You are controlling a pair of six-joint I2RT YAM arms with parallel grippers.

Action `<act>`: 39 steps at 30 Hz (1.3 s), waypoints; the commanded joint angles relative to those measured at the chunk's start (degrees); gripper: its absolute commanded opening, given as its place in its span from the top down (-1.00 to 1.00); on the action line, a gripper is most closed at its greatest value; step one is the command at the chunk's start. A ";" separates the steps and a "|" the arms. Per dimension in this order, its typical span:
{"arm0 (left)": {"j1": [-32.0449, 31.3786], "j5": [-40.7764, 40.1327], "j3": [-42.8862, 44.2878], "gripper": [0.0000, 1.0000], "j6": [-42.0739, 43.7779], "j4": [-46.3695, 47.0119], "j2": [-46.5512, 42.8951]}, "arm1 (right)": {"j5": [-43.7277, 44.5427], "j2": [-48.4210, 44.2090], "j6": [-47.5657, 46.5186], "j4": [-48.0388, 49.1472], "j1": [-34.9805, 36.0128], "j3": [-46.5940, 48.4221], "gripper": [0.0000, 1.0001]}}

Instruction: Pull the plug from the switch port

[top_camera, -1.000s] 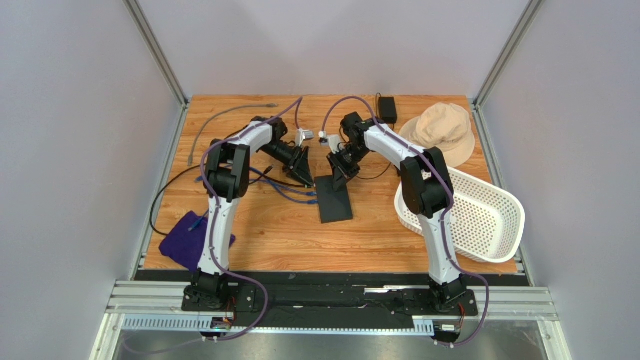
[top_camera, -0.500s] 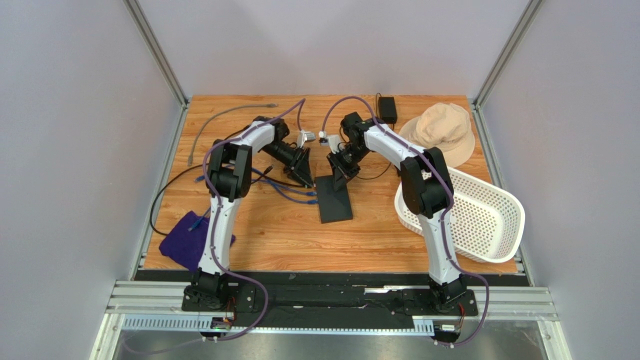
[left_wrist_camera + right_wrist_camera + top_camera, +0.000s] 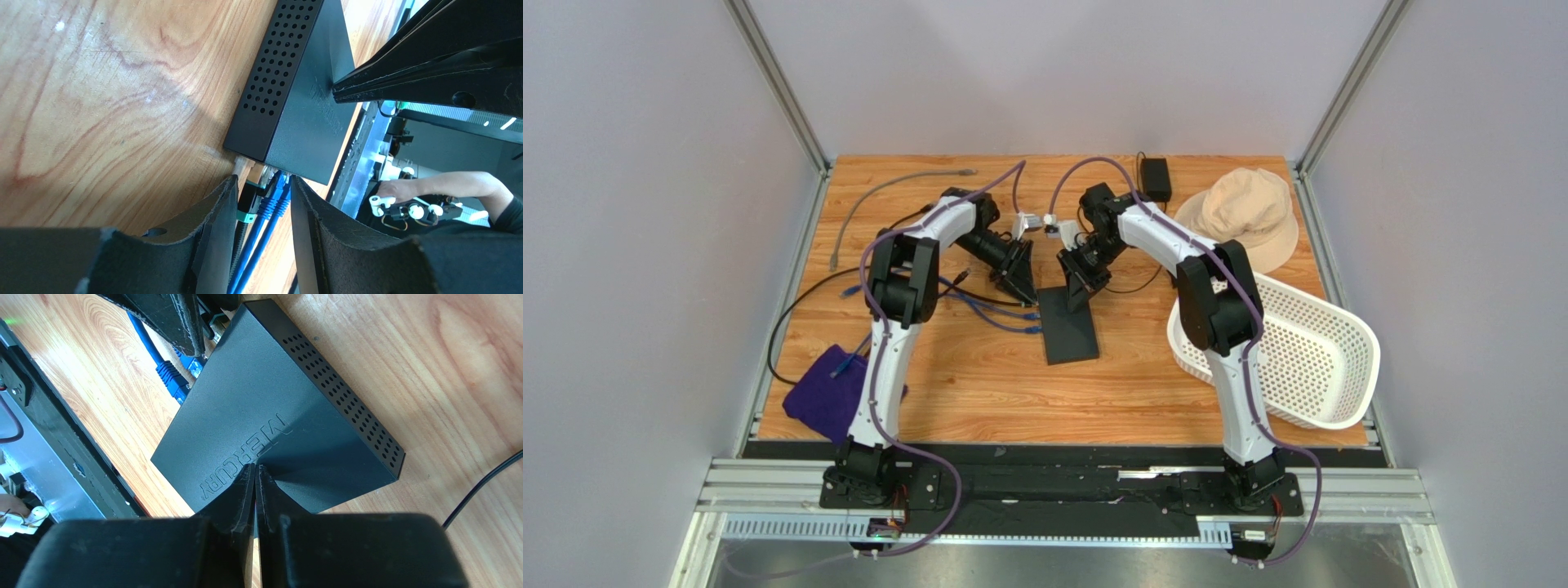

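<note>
The switch [image 3: 1070,325] is a flat black box lying mid-table. In the left wrist view, the switch [image 3: 294,98] has two blue plugs [image 3: 274,197] and a black connector with a teal band sitting in its near narrow side. My left gripper [image 3: 263,187] is open, its fingers [image 3: 215,226] on either side of the blue plugs and cables, tips just short of the sockets. My right gripper [image 3: 255,471] is shut with nothing in it, tips resting on the top face of the switch [image 3: 258,398] by the raised lettering. The blue plugs [image 3: 178,380] show at its far-left corner.
A tan hat [image 3: 1247,214] and a white basket [image 3: 1290,349] are on the right. A small black power adapter [image 3: 1156,178] is at the back. A purple cloth [image 3: 830,386], a grey cable [image 3: 879,196] and a black cable [image 3: 787,325] lie on the left. Blue cables [image 3: 995,312] trail left from the switch.
My left arm has shifted slightly right, toward the switch's socket side. My right gripper has stayed on the switch's top.
</note>
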 commanded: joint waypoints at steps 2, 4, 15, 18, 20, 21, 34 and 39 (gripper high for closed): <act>-1.13 0.81 2.24 0.10 2.02 -1.00 1.22 | 7.08 4.53 -2.03 0.11 -0.13 -1.12 0.88; -1.22 0.81 2.24 0.15 2.11 -1.26 1.14 | 6.99 4.53 -2.03 0.20 -0.13 -1.11 0.89; -2.01 -0.68 2.77 0.93 1.84 -1.62 1.22 | 6.99 4.79 -1.85 0.11 -0.13 -0.85 0.89; -2.10 -2.00 2.95 1.00 0.35 -1.61 1.14 | 7.08 4.70 -1.77 0.11 -0.13 -0.94 0.90; -2.10 -2.35 2.86 1.00 0.43 -2.23 1.14 | 7.16 4.53 -1.77 0.11 -0.13 -1.11 0.90; -2.01 -2.09 3.03 1.00 0.87 -3.45 1.31 | 7.17 4.44 -1.77 0.11 -0.05 -1.29 0.90; -0.34 3.09 5.76 1.00 10.01 -14.70 3.16 | 7.78 4.00 -2.03 0.11 -0.22 -1.73 0.91; 0.89 4.32 5.76 1.00 11.16 -16.47 3.68 | 7.87 3.82 -2.03 0.20 -0.13 -1.82 0.91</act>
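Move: The black plug at the switch's far left corner sits about 1 cm below the left hand point, level with it otherwise, between the open fingers. From there the two blue plugs lie some 2 and 4 cm back; the switch's middle is about 6 cm to the right, 3 cm back and 1 cm lower. The right hand's shut tips stay on the switch top, with the black plug about 8 cm to their left and 2 cm lower. Dipping barely 0.5 cm, the left fingers close on the black plug while the right keeps the switch pinned. ##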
